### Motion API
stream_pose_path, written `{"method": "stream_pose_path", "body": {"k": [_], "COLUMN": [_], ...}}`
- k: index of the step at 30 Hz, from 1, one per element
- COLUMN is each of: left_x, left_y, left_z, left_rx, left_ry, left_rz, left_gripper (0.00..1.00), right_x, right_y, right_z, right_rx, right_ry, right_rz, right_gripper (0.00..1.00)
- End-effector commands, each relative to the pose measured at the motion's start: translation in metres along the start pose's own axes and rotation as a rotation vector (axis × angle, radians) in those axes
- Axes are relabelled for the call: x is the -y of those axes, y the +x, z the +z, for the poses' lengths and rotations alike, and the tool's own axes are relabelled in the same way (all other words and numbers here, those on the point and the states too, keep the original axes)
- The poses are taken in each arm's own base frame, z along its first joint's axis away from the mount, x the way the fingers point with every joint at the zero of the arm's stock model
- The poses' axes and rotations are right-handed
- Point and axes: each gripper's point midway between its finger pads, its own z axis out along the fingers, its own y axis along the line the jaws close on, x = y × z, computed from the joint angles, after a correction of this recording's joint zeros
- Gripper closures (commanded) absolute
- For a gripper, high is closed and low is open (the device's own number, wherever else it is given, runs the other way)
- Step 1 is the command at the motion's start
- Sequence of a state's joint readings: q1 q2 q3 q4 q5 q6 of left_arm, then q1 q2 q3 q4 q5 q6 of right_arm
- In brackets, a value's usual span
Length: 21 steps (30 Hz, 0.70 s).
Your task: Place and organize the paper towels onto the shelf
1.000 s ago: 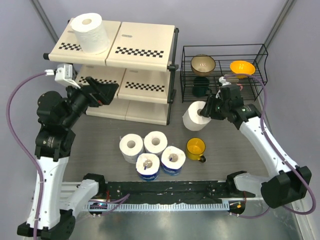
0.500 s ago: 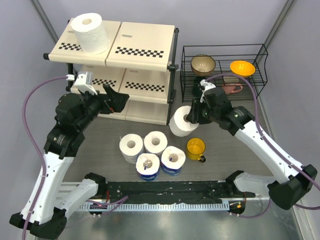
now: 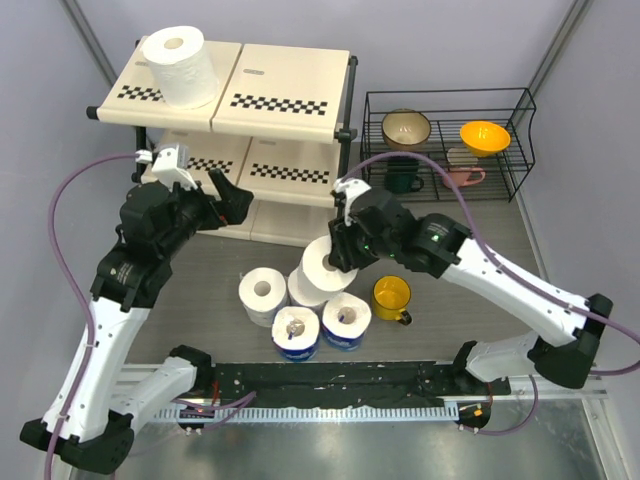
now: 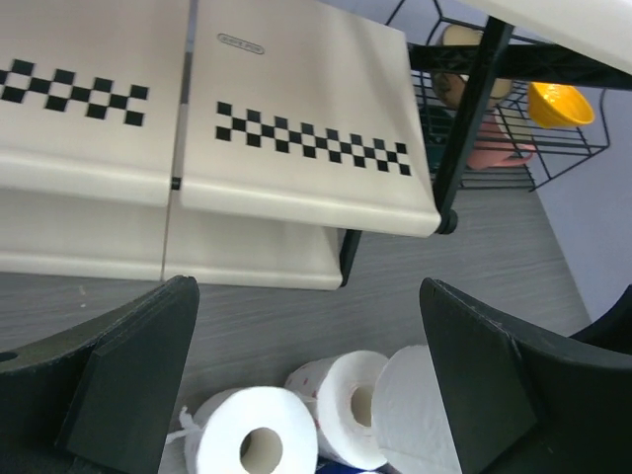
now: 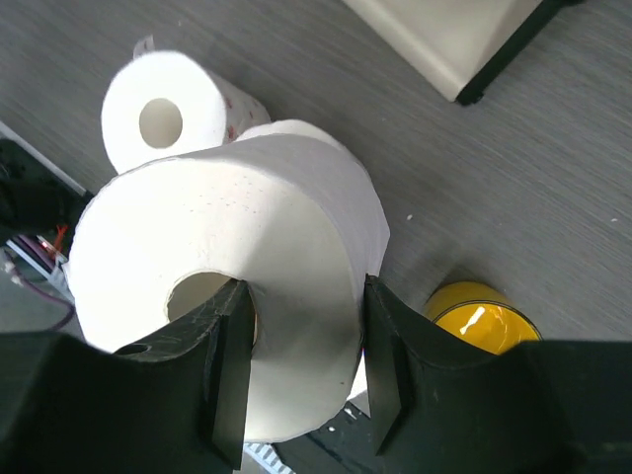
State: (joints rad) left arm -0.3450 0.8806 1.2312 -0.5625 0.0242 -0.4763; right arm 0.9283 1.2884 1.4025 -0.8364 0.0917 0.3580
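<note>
My right gripper [image 3: 335,250] is shut on a bare white paper towel roll [image 3: 322,268], one finger inside its core and the other on the outer wall [image 5: 395,355]. The roll hangs over the cluster on the table: two bare rolls [image 3: 262,292] and two in blue wrappers [image 3: 296,333]. Another bare roll [image 3: 180,65] stands on the top left board of the shelf [image 3: 290,85]. My left gripper [image 3: 228,197] is open and holds nothing, in front of the shelf's middle tier. In its wrist view the cluster rolls [image 4: 252,434] lie below the wide fingers [image 4: 128,385].
A yellow mug [image 3: 392,297] stands right of the cluster, close under the right forearm. A black wire rack [image 3: 450,140] with bowls and mugs sits at the back right. The arms' base rail [image 3: 330,385] runs along the near edge.
My right arm has carried the roll leftward from beside the wire rack to above the cluster. My left arm swung a little right and stayed open.
</note>
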Motion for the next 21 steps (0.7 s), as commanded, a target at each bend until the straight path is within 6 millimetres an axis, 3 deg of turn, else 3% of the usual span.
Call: {"method": "stream_pose_path", "body": {"k": [1,7,17,21], "left_x": [-0.016,-0.018,-0.013,-0.012], "left_y": [-0.017,-0.016,-0.008,-0.004], "left_z": [-0.015,-0.019,-0.012,-0.011], "left_rx": [0.036,0.032,-0.001,-0.017], "left_ry": [-0.109,-0.123,-0.089,-0.080], "left_rz": [0.047,0.049,0.043,0.043], "left_gripper": [0.00,0.00,0.00,0.00], "right_x": [-0.013,-0.021,-0.039,-0.056], "right_y": [-0.010,-0.006,-0.006,0.006], "right_z": [0.012,0.022,0.018,0.016], "right_rx": [0.004,-0.050,-0.067,-0.129], "right_ry": [0.016,-0.003,-0.097,-0.203], "right_rz": [-0.053,-0.058,-0.042,-0.054], "right_gripper": [0.92,0.92,0.88,0.88]}}
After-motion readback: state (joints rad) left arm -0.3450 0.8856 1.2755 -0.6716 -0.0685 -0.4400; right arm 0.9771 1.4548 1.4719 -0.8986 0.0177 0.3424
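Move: My right hand still pinches a paper towel roll by its wall. Under it and some 7 cm to its left, about 2 cm back and 18 cm below, stands the middle roll. The left roll is about 18 cm left and 4 cm back; the near right blue-banded roll is straight back some 9 cm; the yellow mug is about 10 cm right and 4 cm back. From my empty left hand the middle roll lies some 12 cm right, 8 cm back and 30 cm below. With my right hand I lower the held roll about 4 cm towards the middle roll, dipping a little deeper first and easing back up, while drawing it some 3 cm left and slightly back. My fingers keep their pinch, one in the core and one outside, and tip about 10 degrees steeper. My open left hand shifts some 2 cm left, clear of it. ##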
